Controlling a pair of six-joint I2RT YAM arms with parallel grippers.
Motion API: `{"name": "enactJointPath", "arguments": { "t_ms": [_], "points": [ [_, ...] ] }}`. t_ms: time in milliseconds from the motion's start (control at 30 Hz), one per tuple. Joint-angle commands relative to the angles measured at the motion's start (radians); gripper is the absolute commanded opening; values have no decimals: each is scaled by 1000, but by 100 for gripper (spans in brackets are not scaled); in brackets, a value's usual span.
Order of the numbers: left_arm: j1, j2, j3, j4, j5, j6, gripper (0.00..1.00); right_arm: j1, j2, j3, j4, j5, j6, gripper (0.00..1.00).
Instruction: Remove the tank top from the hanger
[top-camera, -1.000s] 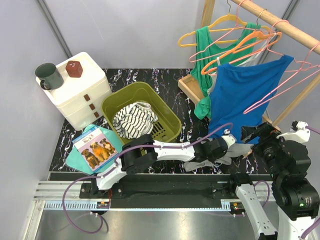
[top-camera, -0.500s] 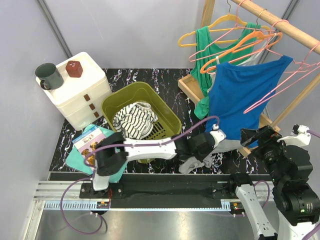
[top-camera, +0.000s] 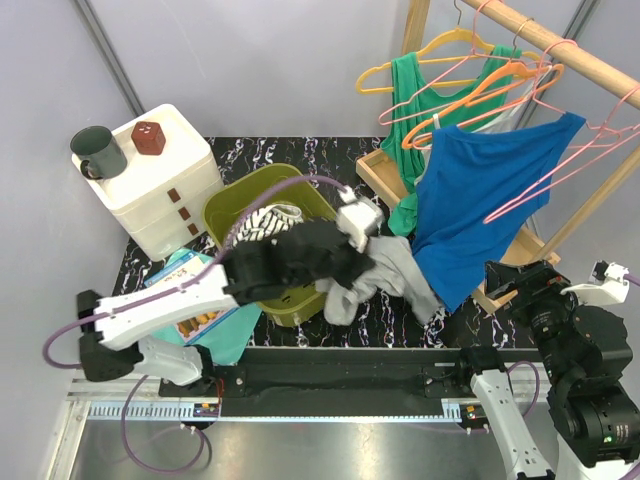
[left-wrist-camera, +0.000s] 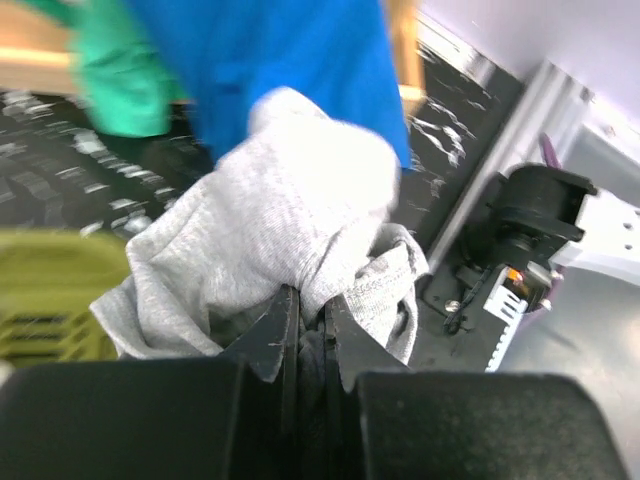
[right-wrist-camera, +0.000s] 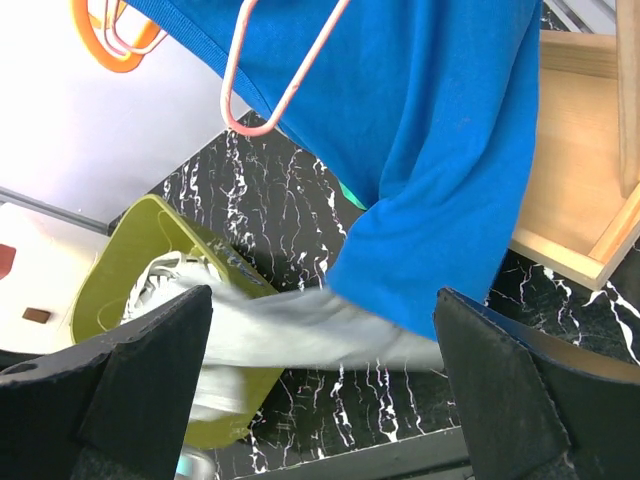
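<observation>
My left gripper (top-camera: 345, 262) is shut on a bunched grey tank top (top-camera: 385, 270), held above the table by the near right corner of the green basket. The wrist view shows its jaws (left-wrist-camera: 311, 295) pinching a fold of the grey knit (left-wrist-camera: 270, 220). The cloth trails right, to under the hem of a blue top (top-camera: 490, 200) that hangs on a pink hanger (top-camera: 560, 170). No hanger shows inside the grey top. My right gripper (top-camera: 510, 282) stands open and empty at the right, below the blue top (right-wrist-camera: 430, 150); past its fingers (right-wrist-camera: 322, 293) the grey top (right-wrist-camera: 270, 330) shows far below.
The green basket (top-camera: 335, 222) holds a striped cloth (top-camera: 262, 225). On the wooden rail (top-camera: 540, 40) hang a green top (top-camera: 410, 120) and an orange hanger (top-camera: 480, 95). A white drawer box (top-camera: 165, 180) with a mug (top-camera: 97, 150) stands at the back left.
My left arm has swung up and to the left from the table's front toward the basket, dragging the grey tank top along. The right gripper has stayed put and open.
</observation>
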Motion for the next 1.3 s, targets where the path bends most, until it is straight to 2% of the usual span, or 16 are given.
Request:
{"name": "enactJointPath", "arguments": {
  "t_ms": [0, 267, 567, 667, 767, 933, 1100, 1267],
  "points": [
    [108, -181, 7, -72, -26, -29, 0, -2, -6, -9, 56, -36, 12, 100],
    [321, -347, 123, -226, -79, 28, 0, -2, -20, -57, 79, -89, 18, 100],
    [482, -302, 358, -323, -117, 123, 0, -2, -30, -74, 86, -109, 16, 100],
    [519, -301, 369, -328, -168, 145, 0, -2, -27, -77, 86, -110, 15, 100],
    [569, -278, 352, -325, -184, 159, 0, -2, -24, -83, 92, -116, 13, 99],
    [675, -220, 266, -296, -87, 122, 0, -4, -18, -86, 101, -138, 16, 100],
    [698, -174, 29, -159, 88, 64, 0, -2, -14, -62, 101, -141, 15, 100],
    [718, -13, -56, -99, 97, 8, 0, -2, -11, -29, 98, -187, 23, 100]
  ]
}}
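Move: Hanging from the left hand's shut fingers, the gray tank top is bound for the green basket, whose middle lies about 20 cm ahead, 18 cm to the left and 23 cm below. The striped tank top is already in it, some 3 cm left of its middle. The blue tank top hangs about 18 cm ahead and 24 cm to the right, 5 cm lower. From the right hand the basket is about 23 cm ahead, 44 cm left, 27 cm below. Swinging the still-pinched gray tank top left and upward, the left hand arcs some 25 cm left while rising about 16 cm and reaching forward to the basket, turning roughly 40 degrees counter-clockwise. Over the basket it sinks those 16 cm again, still drawing forward and easing slightly right, fingers keeping their grip. ##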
